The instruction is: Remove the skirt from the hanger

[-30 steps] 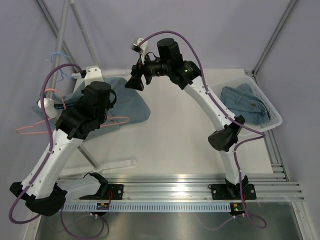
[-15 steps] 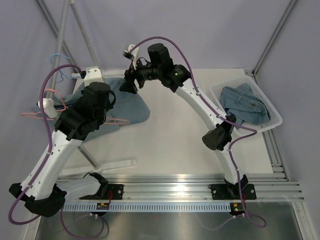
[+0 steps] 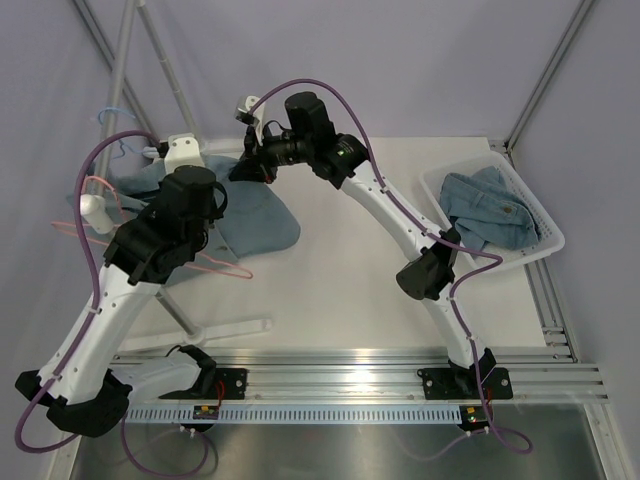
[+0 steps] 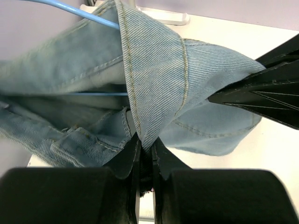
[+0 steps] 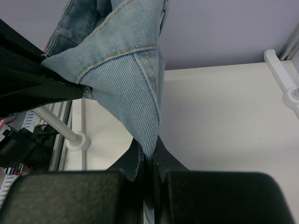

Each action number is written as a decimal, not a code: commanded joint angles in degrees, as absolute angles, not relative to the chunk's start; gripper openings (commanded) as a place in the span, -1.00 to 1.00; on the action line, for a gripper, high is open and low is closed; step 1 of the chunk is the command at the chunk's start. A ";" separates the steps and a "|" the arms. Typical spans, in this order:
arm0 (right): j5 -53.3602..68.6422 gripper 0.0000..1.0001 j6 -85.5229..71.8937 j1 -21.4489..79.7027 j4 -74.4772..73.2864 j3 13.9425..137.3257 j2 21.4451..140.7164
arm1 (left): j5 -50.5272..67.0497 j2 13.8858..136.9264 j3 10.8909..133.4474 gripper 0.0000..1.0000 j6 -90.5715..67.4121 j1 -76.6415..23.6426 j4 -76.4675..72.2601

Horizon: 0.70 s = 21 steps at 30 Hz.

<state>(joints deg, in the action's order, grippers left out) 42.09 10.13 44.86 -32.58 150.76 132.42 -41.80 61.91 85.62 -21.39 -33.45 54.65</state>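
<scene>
The light blue denim skirt [image 3: 262, 216] hangs bunched at the table's back left, stretched between both grippers. My left gripper [image 4: 145, 149] is shut on a fold of the skirt [image 4: 154, 70]. A blue hanger wire [image 4: 74, 10] runs into the cloth just above that fold. My right gripper [image 5: 148, 156] is shut on another edge of the skirt [image 5: 121, 70], and it shows as a black wedge [image 4: 266, 91] in the left wrist view. From above, the right gripper [image 3: 246, 166] sits at the skirt's back edge, close to the left wrist [image 3: 190, 200].
A pink hanger [image 3: 215, 264] sticks out under the left arm. The garment rack's pole [image 3: 122, 70] and white foot [image 3: 215, 330] stand at the left. A white basket [image 3: 545, 245] with denim clothes [image 3: 490, 205] sits at the right.
My right gripper swung left to the skirt and shut on its edge. The left arm shifted a little with the skirt, and the pink hanger dropped lower.
</scene>
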 commanded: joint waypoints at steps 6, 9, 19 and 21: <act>44.47 -1.00 9.05 45.35 -26.72 151.35 131.75 | -36.04 60.12 86.31 0.18 -18.81 -33.75 51.77; 45.87 -1.00 9.14 45.35 -25.67 151.26 131.84 | -35.42 60.99 87.36 0.97 -18.54 -33.75 52.03; 46.75 -1.00 7.30 45.26 -18.38 149.77 132.28 | -32.79 61.27 90.70 0.98 -17.84 -35.77 50.54; 47.28 -1.00 5.64 45.35 -13.74 149.07 132.28 | -29.12 60.12 89.22 0.98 -17.58 -35.86 48.35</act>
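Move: The skirt's waistband is at both hands' fingertips: shut between the left fingers, and pinched by the right ones some 5 cm farther out and 5 cm to the right of the left hand. The blue hanger inside the skirt sits about 9 cm to the left hand's left and 7 cm ahead, roughly level with it. The pink hanger's middle is about 8 cm back and 7 cm left of the left hand, a little lower. The skirt's waistband is let go by the left hand, whose fingers spread wide almost at once; this hand then slides about 3 cm to the right, towards the right gripper, rising 1 cm or so and turning roughly 10 degrees clockwise. The right fingers stay shut on the waistband and keep their hold, easing only about 1 cm left. ##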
